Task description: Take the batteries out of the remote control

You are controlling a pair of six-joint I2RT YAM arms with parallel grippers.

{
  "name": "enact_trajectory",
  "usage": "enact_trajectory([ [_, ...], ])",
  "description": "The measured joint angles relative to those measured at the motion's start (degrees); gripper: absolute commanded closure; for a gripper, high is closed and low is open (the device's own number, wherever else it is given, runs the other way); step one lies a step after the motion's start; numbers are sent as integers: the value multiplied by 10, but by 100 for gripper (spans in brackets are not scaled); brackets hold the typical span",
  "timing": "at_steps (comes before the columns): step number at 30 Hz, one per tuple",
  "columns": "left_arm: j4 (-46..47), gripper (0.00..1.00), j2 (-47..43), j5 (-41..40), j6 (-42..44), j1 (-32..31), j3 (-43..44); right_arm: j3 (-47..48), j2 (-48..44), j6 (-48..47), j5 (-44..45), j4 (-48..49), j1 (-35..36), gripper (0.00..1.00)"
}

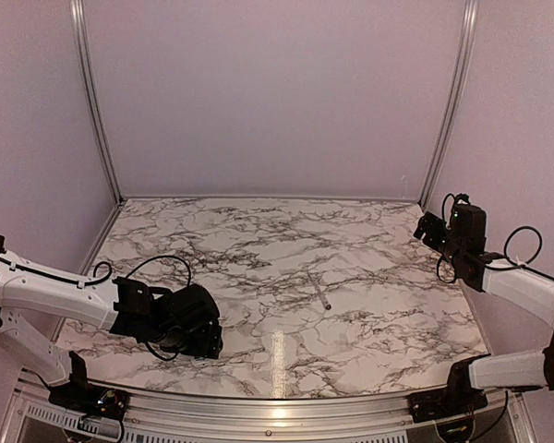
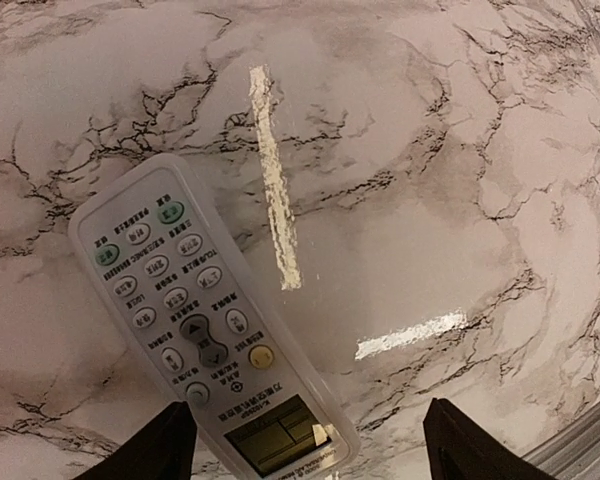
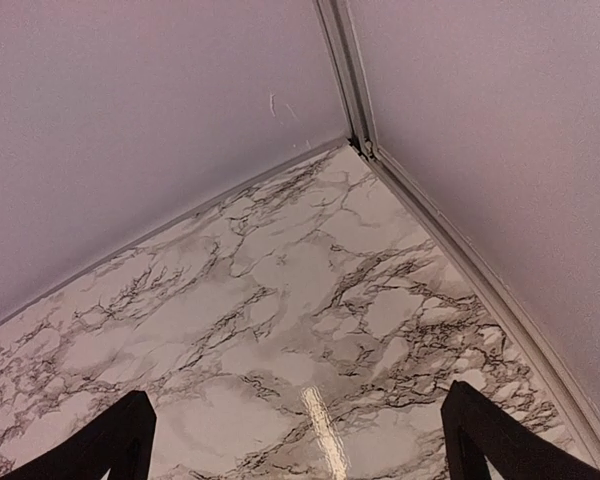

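The white remote control (image 2: 205, 320) lies button-face up on the marble table, its dark display end toward the wrist camera. My left gripper (image 2: 310, 455) is open just above it, jaws wide apart, the remote's display end next to the left finger (image 2: 150, 455). In the top view the left gripper (image 1: 189, 323) hides the remote. My right gripper (image 3: 298, 450) is open and empty, held high at the far right (image 1: 448, 231), facing the back corner. No batteries show in any view.
A thin grey pen-like rod (image 1: 319, 290) lies on the table right of centre. Lilac walls with metal corner rails (image 1: 448, 101) close the back and sides. The table's metal front edge (image 1: 277, 406) runs between the arm bases.
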Motion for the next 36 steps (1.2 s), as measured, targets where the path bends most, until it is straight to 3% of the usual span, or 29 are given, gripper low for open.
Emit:
enact_trajectory([
  [11,-41,21,4,-30,-49,-20,2,-5,-2,-2,-3,-2,0,2],
  [29,-13,33,71,-45,-63,-24,3,-9,-8,-2,-16,-2,0,2],
  [36,7,48,98,-62,-49,-24,21,-9,-7,-2,-22,-2,0,2],
])
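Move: The remote's middle is about 5 cm ahead of the left hand, 1 cm to its left and 4 cm below, with its display end near the fingers. A thin clear tube lies some 21 cm ahead and 25 cm to the right. From the idle right hand, the remote is roughly 59 cm to the left, 17 cm back and 19 cm down. The left hand sinks about 3 cm astride the remote's near part, its fingers closing partway against the sides. ##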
